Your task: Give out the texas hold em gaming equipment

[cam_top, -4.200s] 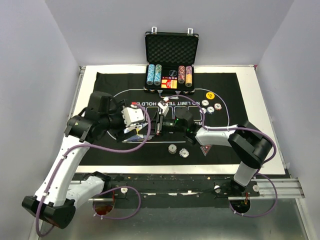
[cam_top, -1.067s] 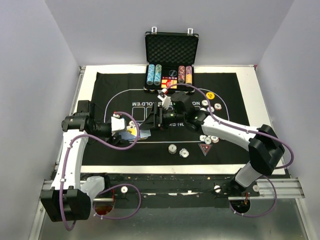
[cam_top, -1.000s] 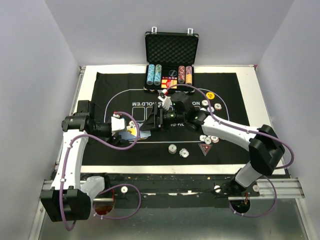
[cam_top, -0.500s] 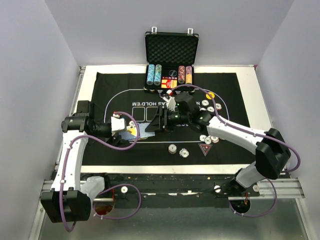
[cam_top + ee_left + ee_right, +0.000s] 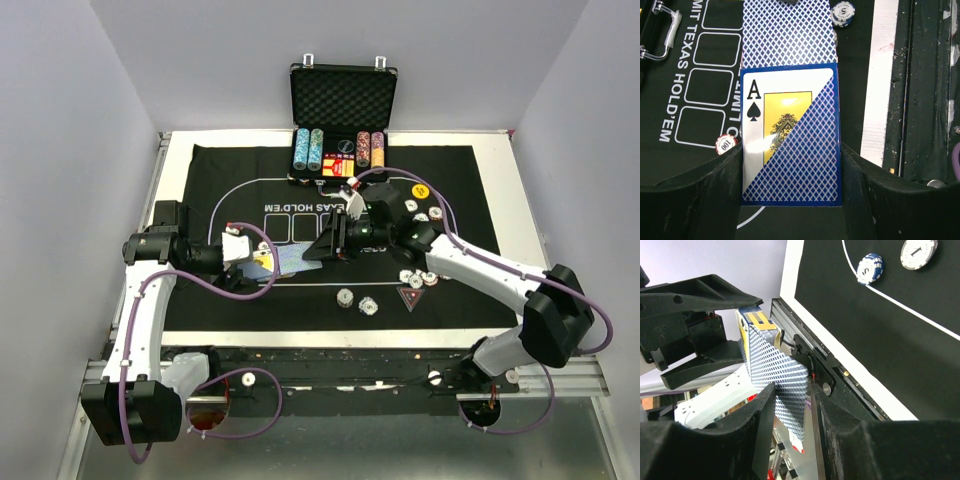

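My left gripper (image 5: 248, 259) (image 5: 791, 150) is shut on a deck of blue-backed playing cards (image 5: 790, 135) with an ace of spades on its face. One card (image 5: 785, 35) (image 5: 290, 261) sticks out of the deck toward my right gripper (image 5: 313, 250) (image 5: 792, 390). That card (image 5: 782, 375) lies between the right jaws, which stand partly apart on either side of it. Striped poker chips (image 5: 344, 297) (image 5: 368, 306) lie on the mat's near side, next to a red triangular marker (image 5: 411, 297). More chips (image 5: 416, 277) lie beside it.
The open black case (image 5: 338, 120) with chip rows stands at the far edge of the black mat (image 5: 250, 170). A yellow button (image 5: 421, 190) and a few chips (image 5: 421, 218) lie right of it. Purple cables loop off both arms.
My right arm has drawn back to the right from the deck while its jaws widened around the protruding card. The left arm has moved a little lower.
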Tool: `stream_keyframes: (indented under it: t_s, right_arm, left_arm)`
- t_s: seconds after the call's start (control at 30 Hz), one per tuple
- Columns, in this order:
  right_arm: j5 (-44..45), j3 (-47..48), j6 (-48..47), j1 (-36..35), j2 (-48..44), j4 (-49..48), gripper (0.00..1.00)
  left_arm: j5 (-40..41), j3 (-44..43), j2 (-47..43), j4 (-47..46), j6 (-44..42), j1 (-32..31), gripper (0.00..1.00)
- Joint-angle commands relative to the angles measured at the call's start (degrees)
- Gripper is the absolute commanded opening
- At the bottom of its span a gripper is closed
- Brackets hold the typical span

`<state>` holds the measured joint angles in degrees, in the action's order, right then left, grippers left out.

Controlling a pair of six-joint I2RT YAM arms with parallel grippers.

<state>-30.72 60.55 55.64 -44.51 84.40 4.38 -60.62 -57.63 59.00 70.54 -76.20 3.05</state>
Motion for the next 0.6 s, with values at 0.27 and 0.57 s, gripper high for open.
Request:
stream_keyframes:
  t_s: [0.27,0.57]
  right_arm:
    - [-1.8,-2.55,4.92,0.65,-4.42,-3.77,0.28]
    - [-3.73,-4.21,6.94,5.13,-8.64,-5.77,0.08]
  left_arm:
    - [-1.78,0.76,0.15,-2.78,0.53,0.38,0.47]
    - [-1.69,0.32,0.41,-2.17,0.71,0.47,0.47]
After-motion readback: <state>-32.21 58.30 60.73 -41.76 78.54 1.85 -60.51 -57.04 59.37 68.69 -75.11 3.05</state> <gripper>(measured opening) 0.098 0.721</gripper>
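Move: The exposed cards sticking out of the card box are centred about 4 cm left and 1 cm back of the right hand, at about its height, with their free end between its fingers. The box lies 11 cm left and 3 cm back. Some 17 cm below, the white chip stack is 6 cm right and 9 cm back, the blue chip stack 11 cm right and 11 cm back. From the left hand, the cards are roughly 9 cm right and 1 cm forward. Close the right gripper from about half open to nearly shut, pinching the free end of the upper cards, while lifting about 3.5 cm and, late in the lift, drawing some 1.5 cm right, away from the box. Keep the left gripper still and holding the box so the right hand pulls against it. ##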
